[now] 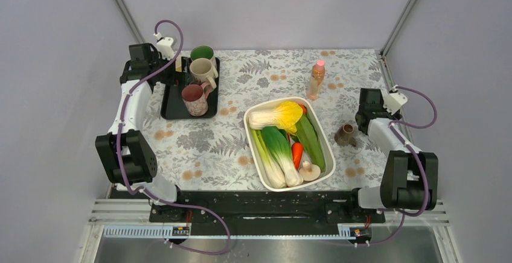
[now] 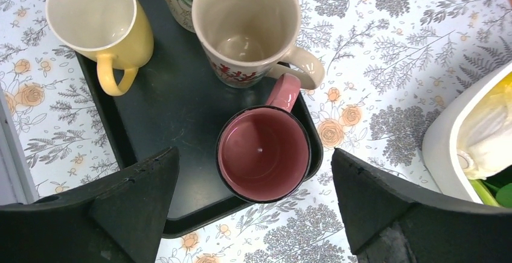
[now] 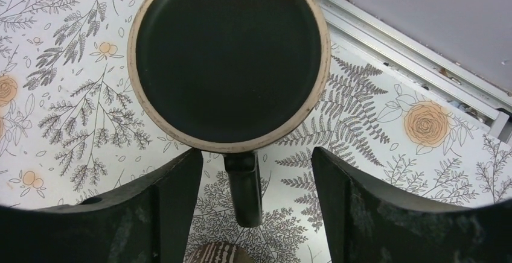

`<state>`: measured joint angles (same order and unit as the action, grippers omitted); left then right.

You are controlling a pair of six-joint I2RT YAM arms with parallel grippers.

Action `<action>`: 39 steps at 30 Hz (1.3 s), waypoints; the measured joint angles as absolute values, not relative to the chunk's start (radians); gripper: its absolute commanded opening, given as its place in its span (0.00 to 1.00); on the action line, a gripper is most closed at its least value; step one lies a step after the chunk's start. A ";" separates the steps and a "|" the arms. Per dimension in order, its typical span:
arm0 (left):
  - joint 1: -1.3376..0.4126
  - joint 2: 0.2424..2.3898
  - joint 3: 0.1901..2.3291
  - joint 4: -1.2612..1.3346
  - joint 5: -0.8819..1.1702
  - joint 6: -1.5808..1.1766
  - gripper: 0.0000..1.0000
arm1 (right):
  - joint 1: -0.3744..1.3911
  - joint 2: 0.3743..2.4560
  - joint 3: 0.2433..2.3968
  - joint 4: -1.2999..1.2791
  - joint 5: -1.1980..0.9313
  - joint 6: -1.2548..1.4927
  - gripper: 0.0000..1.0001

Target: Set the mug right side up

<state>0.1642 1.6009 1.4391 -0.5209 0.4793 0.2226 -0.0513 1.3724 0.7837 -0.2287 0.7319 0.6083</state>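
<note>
A brown mug stands on the table at the right. In the right wrist view another mug turns a flat black round face with a tan ring up to the camera, and no inner wall shows. Its dark handle points toward me and lies between the fingers of my open right gripper, untouched. My right gripper hangs just right of the brown mug. My left gripper is open and empty above the near corner of a black tray, over an upright pink mug.
The tray at the back left also holds upright cream, green and yellow mugs. A white tub of vegetables fills the middle. A pink-capped bottle stands behind it. The brown striped mug stands by the handle.
</note>
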 measured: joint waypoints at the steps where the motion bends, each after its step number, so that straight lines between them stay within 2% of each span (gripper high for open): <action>1: 0.164 1.598 1.439 -0.521 0.485 0.219 0.99 | -0.060 1.375 0.784 -0.229 0.722 0.608 0.73; 4: 0.164 1.585 1.439 -0.519 0.502 0.210 0.99 | -0.068 1.389 0.784 -0.229 0.700 0.587 0.72; 8: 0.164 1.578 1.440 -0.510 0.522 0.200 0.99 | -0.070 1.495 0.815 -0.232 0.636 0.534 0.66; 9: 0.164 1.578 1.441 -0.508 0.524 0.198 0.99 | -0.070 1.521 0.825 -0.234 0.625 0.524 0.61; 11: 0.164 1.578 1.443 -0.507 0.528 0.197 0.99 | -0.070 1.579 0.847 -0.241 0.604 0.502 0.48; 16: 0.164 1.578 1.456 -0.506 0.536 0.193 0.99 | -0.072 1.594 0.857 -0.258 0.602 0.475 0.03; 17: 0.164 1.578 1.457 -0.506 0.538 0.193 0.99 | -0.072 1.584 0.857 -0.251 0.599 0.455 0.00; 24: 0.164 1.578 1.458 -0.514 0.550 0.193 0.99 | -0.073 1.458 0.821 -0.312 0.523 0.372 0.00; 30: 0.164 1.553 1.460 -0.560 0.593 0.193 0.99 | -0.075 1.130 0.820 -0.334 0.342 0.330 0.00; 36: 0.155 1.507 1.580 -0.695 0.683 0.194 0.99 | -0.058 0.944 0.974 -0.326 0.114 0.353 0.00; 39: 0.107 1.443 1.633 -0.740 0.724 0.194 0.99 | 0.030 0.916 1.050 -0.291 0.039 0.400 0.00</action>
<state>0.1074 1.4433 1.6325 -0.7399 0.7238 0.1944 0.0296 0.9157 1.0500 -0.2913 0.0395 0.4004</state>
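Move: The black mug at the right edge is the target: its middle lies about 5 cm ahead, 5 cm right and 6 cm below the right hand, with its handle pointing back-left between the open fingers. The small brown mug stands roughly 7 cm left of that hand and 2 cm nearer the base; the pink-capped bottle is some 14 cm ahead and 18 cm left. From the left hand, the black mug is about 67 cm right, 8 cm back and 18 cm lower. Down about 6 cm goes the open right hand, tipping its fingers steeper, and they close on the black mug's handle. Keeping that grip, it climbs fast by some 30 cm while swinging left and turning counter-clockwise, its fingers tipping up again past where they began. The empty, open left hand rises, mostly late, and draws back and right from over the tray. ##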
